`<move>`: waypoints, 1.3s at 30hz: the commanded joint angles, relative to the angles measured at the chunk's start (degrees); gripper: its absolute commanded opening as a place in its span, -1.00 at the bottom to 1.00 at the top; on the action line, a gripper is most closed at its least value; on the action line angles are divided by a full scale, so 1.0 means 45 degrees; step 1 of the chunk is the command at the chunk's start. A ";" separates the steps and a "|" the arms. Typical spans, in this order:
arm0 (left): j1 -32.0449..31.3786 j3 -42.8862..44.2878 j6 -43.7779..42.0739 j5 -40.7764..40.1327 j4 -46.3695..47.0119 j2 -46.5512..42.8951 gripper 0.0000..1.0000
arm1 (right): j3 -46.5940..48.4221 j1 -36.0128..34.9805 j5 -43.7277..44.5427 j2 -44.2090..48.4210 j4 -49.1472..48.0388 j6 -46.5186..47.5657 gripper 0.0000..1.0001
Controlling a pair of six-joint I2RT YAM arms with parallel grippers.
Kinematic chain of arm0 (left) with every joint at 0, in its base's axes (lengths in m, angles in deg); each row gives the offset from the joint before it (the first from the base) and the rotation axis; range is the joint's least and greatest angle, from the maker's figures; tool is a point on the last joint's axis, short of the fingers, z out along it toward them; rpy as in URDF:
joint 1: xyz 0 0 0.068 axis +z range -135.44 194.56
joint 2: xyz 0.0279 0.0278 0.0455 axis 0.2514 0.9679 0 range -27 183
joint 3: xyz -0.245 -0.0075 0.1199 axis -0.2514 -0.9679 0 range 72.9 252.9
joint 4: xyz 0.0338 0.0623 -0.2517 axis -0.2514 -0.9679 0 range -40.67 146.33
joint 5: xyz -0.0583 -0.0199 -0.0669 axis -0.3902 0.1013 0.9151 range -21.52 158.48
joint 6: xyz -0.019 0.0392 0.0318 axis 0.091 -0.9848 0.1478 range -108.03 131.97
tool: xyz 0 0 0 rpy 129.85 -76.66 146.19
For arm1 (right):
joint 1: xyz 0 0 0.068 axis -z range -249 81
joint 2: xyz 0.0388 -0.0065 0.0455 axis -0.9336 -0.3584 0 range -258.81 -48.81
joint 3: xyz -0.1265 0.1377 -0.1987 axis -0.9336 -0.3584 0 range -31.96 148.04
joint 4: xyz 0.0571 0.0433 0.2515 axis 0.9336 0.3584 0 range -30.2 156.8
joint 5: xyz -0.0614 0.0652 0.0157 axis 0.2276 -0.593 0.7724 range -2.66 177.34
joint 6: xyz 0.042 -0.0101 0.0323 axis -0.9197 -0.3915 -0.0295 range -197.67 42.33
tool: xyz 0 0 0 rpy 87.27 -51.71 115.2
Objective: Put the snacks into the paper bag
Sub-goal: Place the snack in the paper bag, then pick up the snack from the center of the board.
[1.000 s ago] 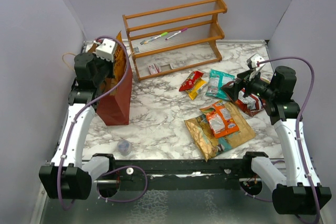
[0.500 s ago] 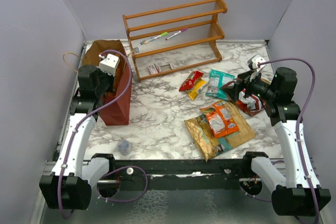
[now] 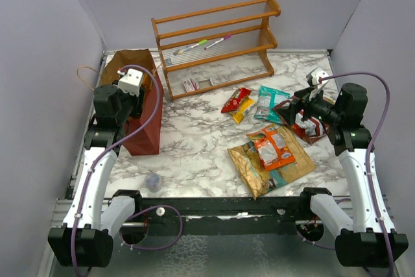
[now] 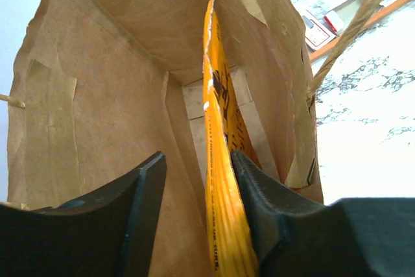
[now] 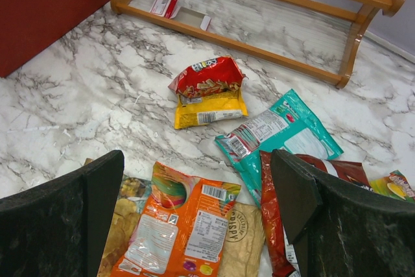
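Note:
The dark-red paper bag (image 3: 144, 124) stands at the left, its brown inside (image 4: 97, 95) filling the left wrist view. My left gripper (image 4: 198, 160) is at the bag's mouth with its jaws apart. A yellow-orange snack packet (image 4: 220, 128) stands on edge inside the bag, resting against the right finger and clear of the left one. My right gripper (image 5: 196, 160) hangs open above the loose snacks: an orange packet (image 5: 178, 225) on a gold chip bag (image 3: 259, 167), a teal packet (image 5: 279, 131), a red and a yellow one (image 5: 207, 92), and a dark-red one (image 5: 292, 205).
A wooden slatted rack (image 3: 217, 37) stands at the back with marker pens (image 3: 201, 45) on its shelf. A small red-and-white box (image 5: 164, 3) lies at its foot. A small clear cup (image 3: 153, 181) sits near the front left, below the bag.
My left gripper has opened and let go of the yellow-orange packet inside the bag, and the left wrist has come down a little, still over the bag's mouth. The right arm has not moved.

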 commanded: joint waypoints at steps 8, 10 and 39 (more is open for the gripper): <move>0.0078 0.1375 -0.0534 -0.0777 -0.0405 -0.0521 0.25 | -0.0145 0.0089 0.0595 0.0353 -0.0293 0.0438 0.92; 0.0078 0.1905 -0.0598 -0.0624 -0.0692 -0.0485 0.30 | -0.0154 0.0089 0.0643 0.0351 -0.0283 0.0511 0.92; 0.0036 0.5786 -0.1477 0.6611 -0.5592 0.0103 0.59 | 0.0400 0.0070 0.1065 -0.3322 0.5017 0.6381 0.81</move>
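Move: Between the left hand's parted fingers stands the orange chips bag, its middle about 3 cm ahead and 9 below; the paper bag around it centres some 5 cm ahead, 3 left, 12 below. From the right hand, the orange candy packet lies level, 4 cm left and 25 below, with the gold bag 5 cm back and 5 left, the teal packet 15 ahead and 3 left, the dark red bag 9 ahead and 8 right. Opening its already parted fingers wider, the left hand comes free of the chips bag and rises about 12 cm out of the paper bag's mouth, then draws right and back as it turns some 20 degrees clockwise. The right hand, wide open, waits and then sinks about 10 cm towards the orange candy packet, fingers tipping down, touching nothing. ##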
